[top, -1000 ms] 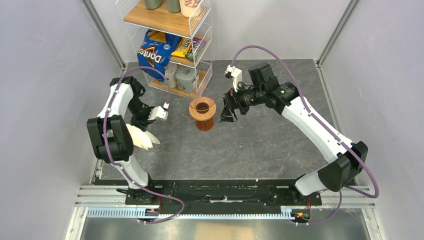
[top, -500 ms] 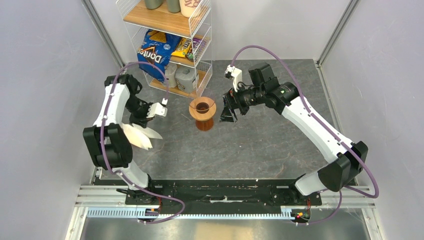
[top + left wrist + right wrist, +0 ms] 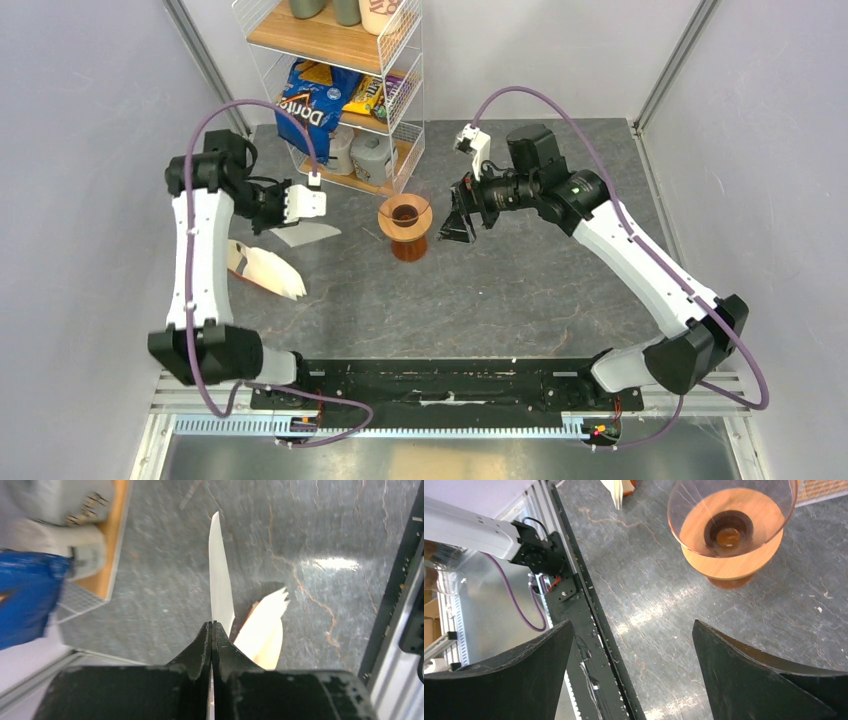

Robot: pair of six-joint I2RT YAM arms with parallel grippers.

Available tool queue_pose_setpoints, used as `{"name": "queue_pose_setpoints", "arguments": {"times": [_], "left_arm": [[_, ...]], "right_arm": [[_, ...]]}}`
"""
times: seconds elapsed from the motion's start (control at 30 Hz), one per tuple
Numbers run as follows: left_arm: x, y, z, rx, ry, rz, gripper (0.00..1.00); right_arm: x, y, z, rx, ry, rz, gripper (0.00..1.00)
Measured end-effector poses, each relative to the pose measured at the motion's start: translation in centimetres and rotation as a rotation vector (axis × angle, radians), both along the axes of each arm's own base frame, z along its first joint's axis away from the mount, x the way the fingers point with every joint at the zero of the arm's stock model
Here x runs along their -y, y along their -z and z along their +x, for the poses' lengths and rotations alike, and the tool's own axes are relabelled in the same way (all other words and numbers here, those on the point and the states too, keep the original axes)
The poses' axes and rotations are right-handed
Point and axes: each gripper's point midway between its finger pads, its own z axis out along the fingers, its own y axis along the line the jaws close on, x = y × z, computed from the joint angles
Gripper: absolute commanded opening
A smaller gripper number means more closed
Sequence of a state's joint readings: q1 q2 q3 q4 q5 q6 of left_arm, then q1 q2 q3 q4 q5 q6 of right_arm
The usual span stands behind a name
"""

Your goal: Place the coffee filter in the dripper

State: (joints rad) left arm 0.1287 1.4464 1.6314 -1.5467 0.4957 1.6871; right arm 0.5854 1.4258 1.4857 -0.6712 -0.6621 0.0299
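Note:
My left gripper (image 3: 287,206) is shut on the coffee filter (image 3: 303,235), a thin white fan that hangs above the table, left of the dripper (image 3: 405,219). In the left wrist view the coffee filter (image 3: 220,580) shows edge-on, rising from my pinched left gripper (image 3: 212,625). The orange-brown dripper (image 3: 730,529) stands upright with its dark centre hole showing and nothing inside. My right gripper (image 3: 458,226) hovers just right of the dripper, open and holding nothing. In its own view the right gripper (image 3: 633,626) stands wide, the dripper beyond it.
A cream-white pile of stacked filters (image 3: 266,270) lies on the table below my left arm, also seen as the pile (image 3: 266,630). A wire shelf (image 3: 345,95) with snack bags and jugs stands behind the dripper. The black base rail (image 3: 430,376) runs along the near edge.
My left gripper has shut on one filter and lifted it off the pile, moving up and back. The right arm has barely shifted.

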Motion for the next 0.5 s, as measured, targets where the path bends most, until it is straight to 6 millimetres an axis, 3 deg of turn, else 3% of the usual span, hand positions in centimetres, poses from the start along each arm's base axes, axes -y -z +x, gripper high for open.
{"name": "queue_pose_setpoints", "arguments": {"times": [0.37,0.5], "left_arm": [[7.9,-11.6,-6.6,0.409,0.215,-0.257,0.02],[11.1,-13.4,-9.2,0.44,0.335,-0.357,0.02]], "right_arm": [[0.5,-5.1,-2.2,0.066,-0.005,0.132,0.97],[0.8,-6.5,-3.3,0.088,-0.024,0.175,0.97]]}}
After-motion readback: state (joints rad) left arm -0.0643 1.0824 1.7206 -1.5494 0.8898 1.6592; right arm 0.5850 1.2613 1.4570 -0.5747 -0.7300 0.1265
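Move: The dripper, standing on the glass server, is what the held coffee filter goes to: about 24 cm to the right of the left hand, 7 cm ahead and 8 cm lower. The filter pack lies some 20 cm below that hand, 5 cm to its left and 1 cm ahead; the shelf's bottom deck is roughly 23 cm ahead, 12 cm right and 15 cm down. From the empty right hand, the dripper is about 10 cm ahead, 9 cm left and 13 cm lower. The filter, still pinched in the shut left fingers, is carried up about 13 cm while swinging right and back, closing the sideways gap to the dripper. The left wrist tilts up some 35 degrees, so the fingers turn from pointing mostly down to pointing right and forward, towards the dripper. The right hand, fingers kept wide open, rises and eases back, away from the dripper. ##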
